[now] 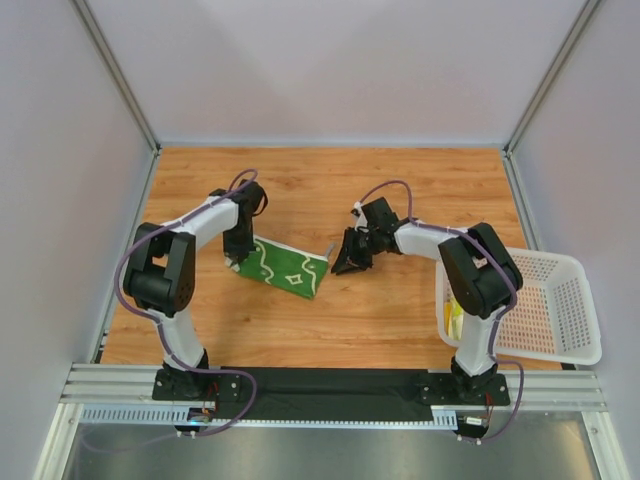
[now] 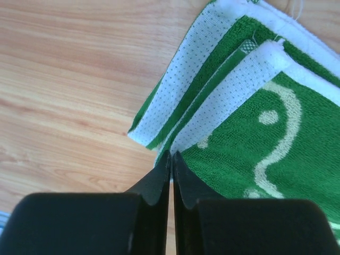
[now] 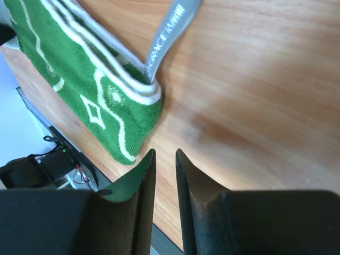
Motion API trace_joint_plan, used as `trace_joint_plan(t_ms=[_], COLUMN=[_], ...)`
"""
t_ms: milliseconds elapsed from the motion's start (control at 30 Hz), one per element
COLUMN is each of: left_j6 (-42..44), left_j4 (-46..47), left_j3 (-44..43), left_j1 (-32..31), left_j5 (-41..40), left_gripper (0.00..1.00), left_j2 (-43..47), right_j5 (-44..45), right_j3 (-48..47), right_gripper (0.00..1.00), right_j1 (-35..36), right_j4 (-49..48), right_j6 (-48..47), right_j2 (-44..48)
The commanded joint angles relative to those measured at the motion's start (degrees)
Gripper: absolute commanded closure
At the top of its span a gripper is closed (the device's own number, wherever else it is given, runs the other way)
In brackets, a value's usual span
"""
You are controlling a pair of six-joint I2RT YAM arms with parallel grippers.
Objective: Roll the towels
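Note:
The dark green towel (image 1: 281, 268) with cream swirls lies folded in a narrow strip on the wooden table. My left gripper (image 1: 238, 262) is at its left end. In the left wrist view the towel (image 2: 255, 133) shows layered white hems, and my left gripper (image 2: 171, 155) is shut, its tips touching the hem corner. My right gripper (image 1: 350, 262) hovers just off the right end. In the right wrist view its jaws (image 3: 164, 154) stand slightly open over bare wood, nothing between them, beside the towel (image 3: 101, 101). A pale yellow towel (image 1: 455, 318) shows in the basket's left end.
A white perforated basket (image 1: 560, 300) sits at the table's right edge, beside the right arm's base. A grey label (image 3: 167, 32) sticks out from the green towel's right end. Grey walls enclose the table on three sides.

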State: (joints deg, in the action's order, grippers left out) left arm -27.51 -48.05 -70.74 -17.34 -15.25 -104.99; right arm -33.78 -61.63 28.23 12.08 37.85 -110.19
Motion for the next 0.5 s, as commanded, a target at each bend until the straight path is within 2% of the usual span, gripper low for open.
trace_joint_plan(t_ms=[0, 167, 267, 367, 467], left_j6=[1.75, 3.51, 3.6, 3.78, 3.78], left_j4=[-4.49, -8.63, -10.74, -13.11, -13.83], left_j3=[-4.93, -10.46, -12.4, -14.59, -16.01], left_j1=[-0.06, -0.41, -2.24, -5.58, -9.19], left_j5=[-4.35, -4.71, -5.23, -6.46, -7.34], left_gripper=[0.92, 0.78, 0.73, 0.69, 0.6], left_j2=[4.26, 11.27, 16.63, 21.38, 26.66], right_j5=[5.38, 12.14, 16.01, 18.04, 18.75], right_j3=[-5.51, -14.21, -16.6, -15.11, -10.55], right_gripper=[0.76, 0.65, 0.58, 0.53, 0.38], right_j1=[1.48, 3.85, 4.82, 5.52, 6.05], right_j4=[9.0, 21.73, 25.62, 25.81, 22.04], right_j6=[-4.88, -9.98, -11.04, -10.86, -11.39], right_j2=[6.56, 12.8, 17.89, 24.83, 33.35])
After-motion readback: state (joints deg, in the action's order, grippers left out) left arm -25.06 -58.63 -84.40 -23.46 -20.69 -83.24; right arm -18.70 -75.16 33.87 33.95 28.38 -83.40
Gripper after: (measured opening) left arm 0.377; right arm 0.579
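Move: Just ahead of and to the left of the right hand lies the folded green towel: middle about 12 cm left and 1 cm ahead, a couple of cm lower, its grey tag roughly 2 cm left and 4 cm ahead. The white basket is some 37 cm to that hand's right and 7 cm back. The left hand is at the towel's left end, the towel's middle about 8 cm to its right, level fore-and-aft, and 1 cm below. Rising fast together, both hands go almost straight up and away from the green towel, nearly 20 cm each, swinging their fingertips forward some 25 degrees. The left fingers, almost shut on the towel's left end, open and come free of it; the right ones, already clear, spread wider. ##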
